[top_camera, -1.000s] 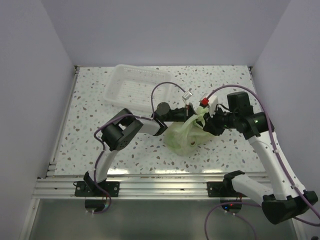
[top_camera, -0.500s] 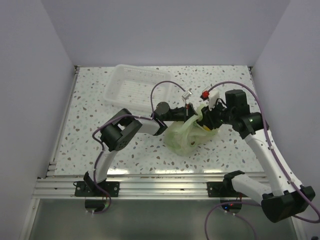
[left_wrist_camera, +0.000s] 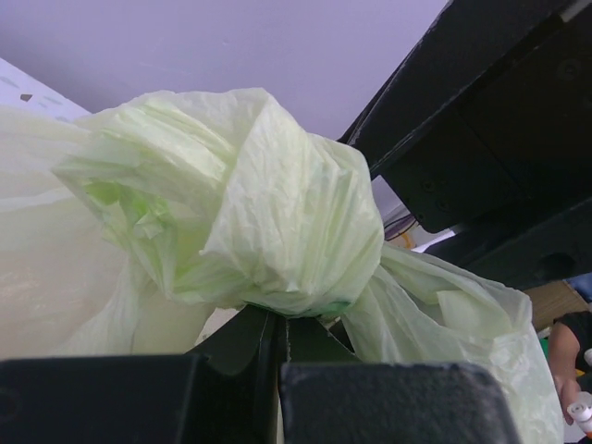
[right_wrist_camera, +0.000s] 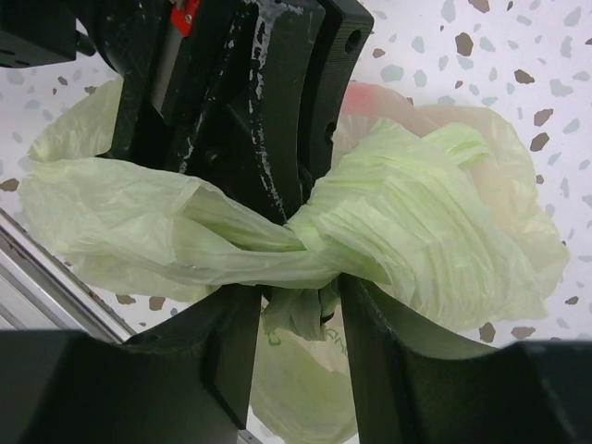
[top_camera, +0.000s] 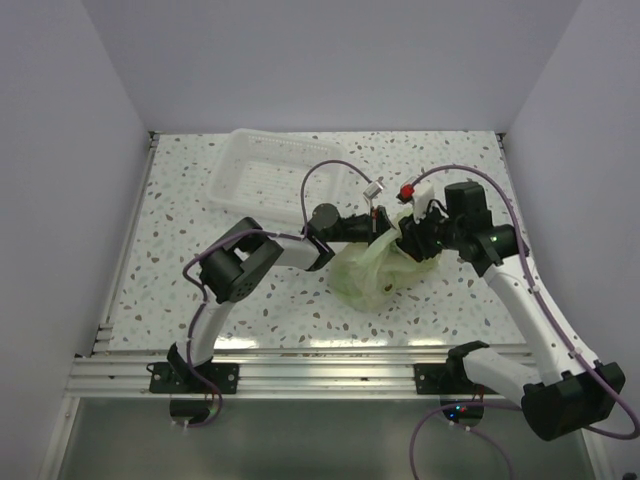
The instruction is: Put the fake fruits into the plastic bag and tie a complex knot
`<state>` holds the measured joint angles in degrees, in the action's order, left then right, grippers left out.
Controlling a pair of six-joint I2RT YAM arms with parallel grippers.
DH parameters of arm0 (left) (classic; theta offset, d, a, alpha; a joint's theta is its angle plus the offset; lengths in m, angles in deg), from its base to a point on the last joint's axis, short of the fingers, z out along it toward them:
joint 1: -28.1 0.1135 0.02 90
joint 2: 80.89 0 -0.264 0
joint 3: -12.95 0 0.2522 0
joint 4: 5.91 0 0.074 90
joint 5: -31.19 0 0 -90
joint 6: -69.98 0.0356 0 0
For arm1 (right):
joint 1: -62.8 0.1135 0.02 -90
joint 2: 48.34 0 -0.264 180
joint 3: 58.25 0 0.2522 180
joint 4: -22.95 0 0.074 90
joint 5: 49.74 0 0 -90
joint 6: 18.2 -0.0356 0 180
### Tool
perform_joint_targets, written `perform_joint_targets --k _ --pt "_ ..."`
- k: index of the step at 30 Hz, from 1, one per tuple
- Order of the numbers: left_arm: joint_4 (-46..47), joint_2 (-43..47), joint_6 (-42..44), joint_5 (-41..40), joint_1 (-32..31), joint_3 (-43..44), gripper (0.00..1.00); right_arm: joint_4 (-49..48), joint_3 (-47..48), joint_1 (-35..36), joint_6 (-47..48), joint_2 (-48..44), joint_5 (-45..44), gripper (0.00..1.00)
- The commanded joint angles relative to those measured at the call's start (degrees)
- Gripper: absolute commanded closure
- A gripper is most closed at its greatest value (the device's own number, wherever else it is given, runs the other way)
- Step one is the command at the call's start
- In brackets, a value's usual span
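Observation:
The pale green plastic bag (top_camera: 368, 272) lies bulging on the table between the arms. Its handles are twisted into a bunched knot (top_camera: 396, 232), which also shows in the left wrist view (left_wrist_camera: 277, 213) and the right wrist view (right_wrist_camera: 388, 222). My left gripper (left_wrist_camera: 277, 326) is shut on plastic just under the knot. My right gripper (right_wrist_camera: 298, 324) has its jaws apart, one on each side of the twisted strand, with a fold of plastic hanging between them. The fake fruits are hidden in the bag; only a faint reddish shape (right_wrist_camera: 375, 97) shows through.
The clear-white plastic basket (top_camera: 228, 180) stands at the back left of the speckled table. The two grippers meet head-on at the knot, the left one's black fingers (right_wrist_camera: 250, 111) close in front of the right wrist camera. Purple cables loop above both wrists.
My right gripper has shifted slightly toward the back, staying at the knot. The left gripper has kept its hold on the bag and has hardly moved.

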<state>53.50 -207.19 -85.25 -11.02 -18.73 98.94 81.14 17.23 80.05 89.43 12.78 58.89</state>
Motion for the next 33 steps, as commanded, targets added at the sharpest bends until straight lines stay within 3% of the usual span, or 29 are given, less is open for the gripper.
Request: perform_joint_targets --k 1,2,3,7,11,15,16,18,20,22,29,33 --pt "6.2 4.7 2.9 -0.3 0.0 -0.4 1.00 -1.7 -1.9 0.1 0.7 -0.3 -1.5 0.58" --pt "5.7 5.0 3.4 -0.1 0.0 -0.4 1.00 -1.9 -2.2 0.1 0.8 -0.5 -1.6 0.62" --pt "5.3 5.3 4.8 0.0 -0.1 -0.6 1.00 -2.2 -2.5 0.1 1.0 -0.7 -1.6 0.73" --pt "0.9 7.3 8.9 0.5 -0.2 -1.1 1.00 -4.3 -4.8 0.1 3.2 -3.9 1.0 1.00" --pt "-6.4 10.5 17.1 0.6 -0.1 -2.6 0.96 -13.7 -11.6 0.1 4.6 -9.9 6.4 1.00" --pt "-14.9 15.3 25.0 -0.1 0.2 -4.9 0.88 -18.5 -14.0 0.1 4.3 -10.1 8.9 1.00" --pt "-17.1 16.3 26.7 -0.8 0.5 -5.5 0.82 -19.3 -14.2 0.0 4.3 -10.1 9.7 1.00" --pt "-25.0 19.3 33.4 -2.5 0.7 -6.5 0.80 -23.0 -16.2 -0.4 3.5 -11.4 12.0 1.00" --pt "-30.1 21.4 38.1 -4.4 1.0 -7.4 0.69 -26.1 -17.6 -0.5 2.9 -12.2 12.6 1.00" --pt "-34.9 24.4 43.5 -5.3 1.5 -8.1 0.65 -27.0 -18.7 -0.8 3.5 -12.4 14.1 1.00" --pt "-43.1 32.6 52.6 -7.4 4.2 -13.5 0.59 -34.0 -21.6 -5.3 3.2 -11.7 23.4 1.00" --pt "-43.3 37.2 54.2 -1.9 7.9 -16.2 0.55 -34.8 -21.4 -8.5 3.6 -10.9 29.1 1.00"
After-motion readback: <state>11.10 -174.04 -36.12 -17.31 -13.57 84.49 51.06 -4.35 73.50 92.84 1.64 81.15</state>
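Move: The left hand still pinches the bag tail poked through the knot's loop; the tail is at its fingertips. That tail lies between the right hand's open fingers, practically at its hand point. The knot's crossing wraps some 2 cm above the right hand and 2 cm farther out. The fruit-filled bag body sits about 13 cm below the left hand, roughly 3 cm back and 4 cm left. The white basket lies about 21 cm ahead, 28 cm left and 15 cm below it. Almost in place, the right fingers first shut on the bag tail; only then does the left hand let go, opening to under half and backing out of the loop about 9 cm to the left, lifting late by some 3 cm as it rolls roughly 30 degrees. Holding its pinch, the right hand shifts about 3 cm left under the crossing, its fingers swinging left and less steeply down. ##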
